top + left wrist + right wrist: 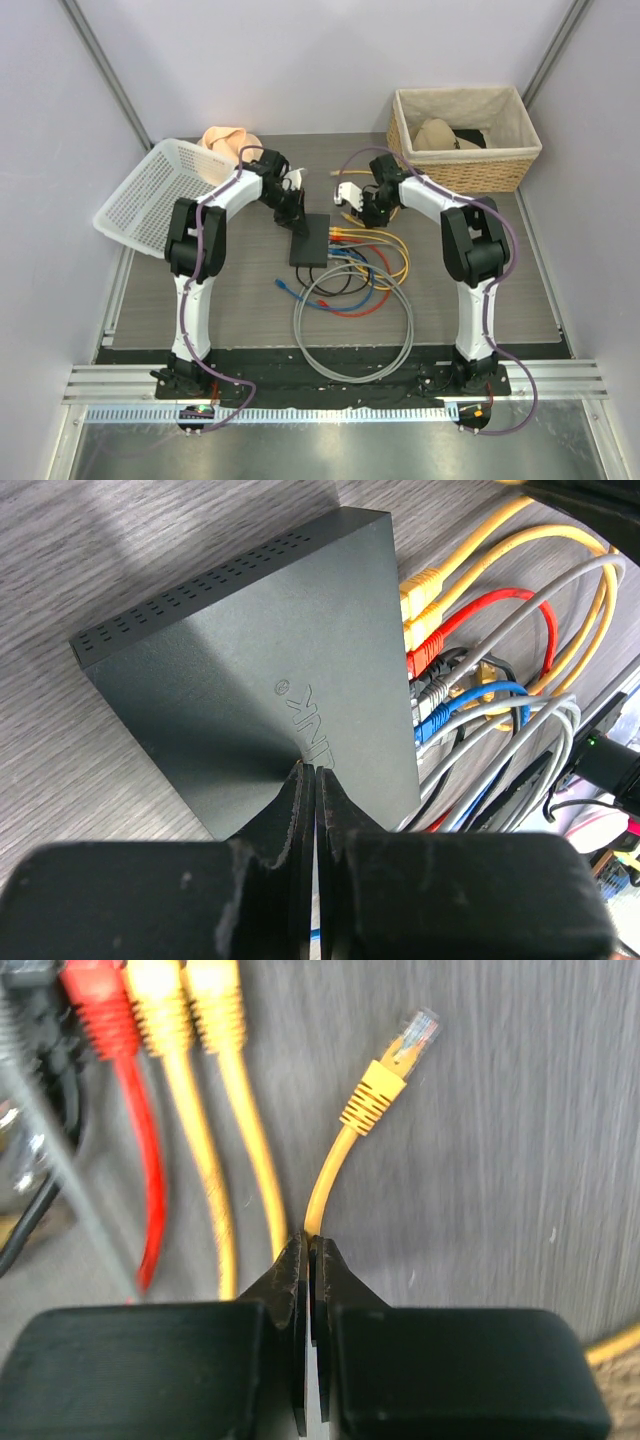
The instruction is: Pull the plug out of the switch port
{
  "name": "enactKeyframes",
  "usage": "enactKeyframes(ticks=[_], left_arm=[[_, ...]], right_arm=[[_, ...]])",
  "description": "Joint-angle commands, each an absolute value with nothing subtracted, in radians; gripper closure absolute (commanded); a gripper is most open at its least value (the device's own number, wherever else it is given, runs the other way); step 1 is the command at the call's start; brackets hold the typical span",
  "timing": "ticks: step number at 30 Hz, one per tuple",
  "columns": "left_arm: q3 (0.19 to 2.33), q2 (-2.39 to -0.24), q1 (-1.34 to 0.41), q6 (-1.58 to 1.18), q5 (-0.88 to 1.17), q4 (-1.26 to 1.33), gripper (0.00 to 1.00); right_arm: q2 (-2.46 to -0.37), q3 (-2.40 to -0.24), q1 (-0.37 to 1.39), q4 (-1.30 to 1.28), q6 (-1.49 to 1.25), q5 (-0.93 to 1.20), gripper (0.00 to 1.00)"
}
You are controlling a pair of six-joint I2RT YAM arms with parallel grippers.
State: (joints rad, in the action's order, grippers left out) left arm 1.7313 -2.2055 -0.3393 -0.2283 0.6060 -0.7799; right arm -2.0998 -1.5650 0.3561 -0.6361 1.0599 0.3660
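The switch is a flat matte-black box lying mid-table, its top filling the left wrist view. Yellow, red, grey and blue plugs sit in its socket row. My left gripper is shut, its tips resting on the switch's top near the printed logo. My right gripper is shut on a thin yellow cable. That cable's plug, with a clear tip, is free in the air to the right of the plugged-in row. In the top view the right gripper hangs just right of the switch's far end.
A white plastic basket leans at the back left and a lined wicker basket stands at the back right. Coiled grey cable and coloured cable loops lie in front of the switch. A loose blue plug lies near its front corner.
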Motion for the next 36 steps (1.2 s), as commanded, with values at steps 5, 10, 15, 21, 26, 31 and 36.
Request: enactKeyframes(ticks=[5,10,15,21,26,31,36], left_arm=[[1.730,-2.201,-0.344,-0.212,0.555,-0.793,0.97],[1.741,-2.218,-0.344,-0.235,0.568,-0.787,0.97],[1.756,-2.238,-0.344,-0.262,0.600,-0.781,0.97],[1.756,-2.253,-0.344,-0.250,0.595,-0.796,0.97],[1.755,-2.252,-0.344,-0.247,0.589,-0.792,0.97],[1.756,-2.243,-0.342,-0.209,0.589,-0.816,0.97],[1.752,-2.249,-0.344,-0.179,0.565,-0.856,0.98]], right_arm=[[-1.749,-1.354,0.342,-0.707,0.988,0.307,0.99],[-1.565,-1.123,0.307,-0.739,0.913,0.175,0.99],[-1.450,-0.959,0.174,-0.744,0.845,0.100,0.99],[-1.497,-0.916,0.061,-0.618,0.744,-0.121,0.99],[-1.603,-1.067,0.040,-0.659,0.673,-0.001,0.70],[-1.658,-1.334,0.052,-0.739,0.621,0.453,0.47],[-1.897,-1.575,0.223,-0.724,0.503,0.698,0.45]])
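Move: The bare table right of the cables, where the right hand takes the yellow cable pinched in its fingers, lies about 15 cm back and 21 cm right of it, some 2 cm lower. From that hand the yellow plugs still in the switch are roughly 9 cm left and 3 cm back, the grey coil's middle 29 cm back and 4 cm left. From the left hand the bare table is some 40 cm right and 14 cm back. The right hand swings its pinched yellow cable some 25 cm right and back, releases, then retreats forward, left, up. ##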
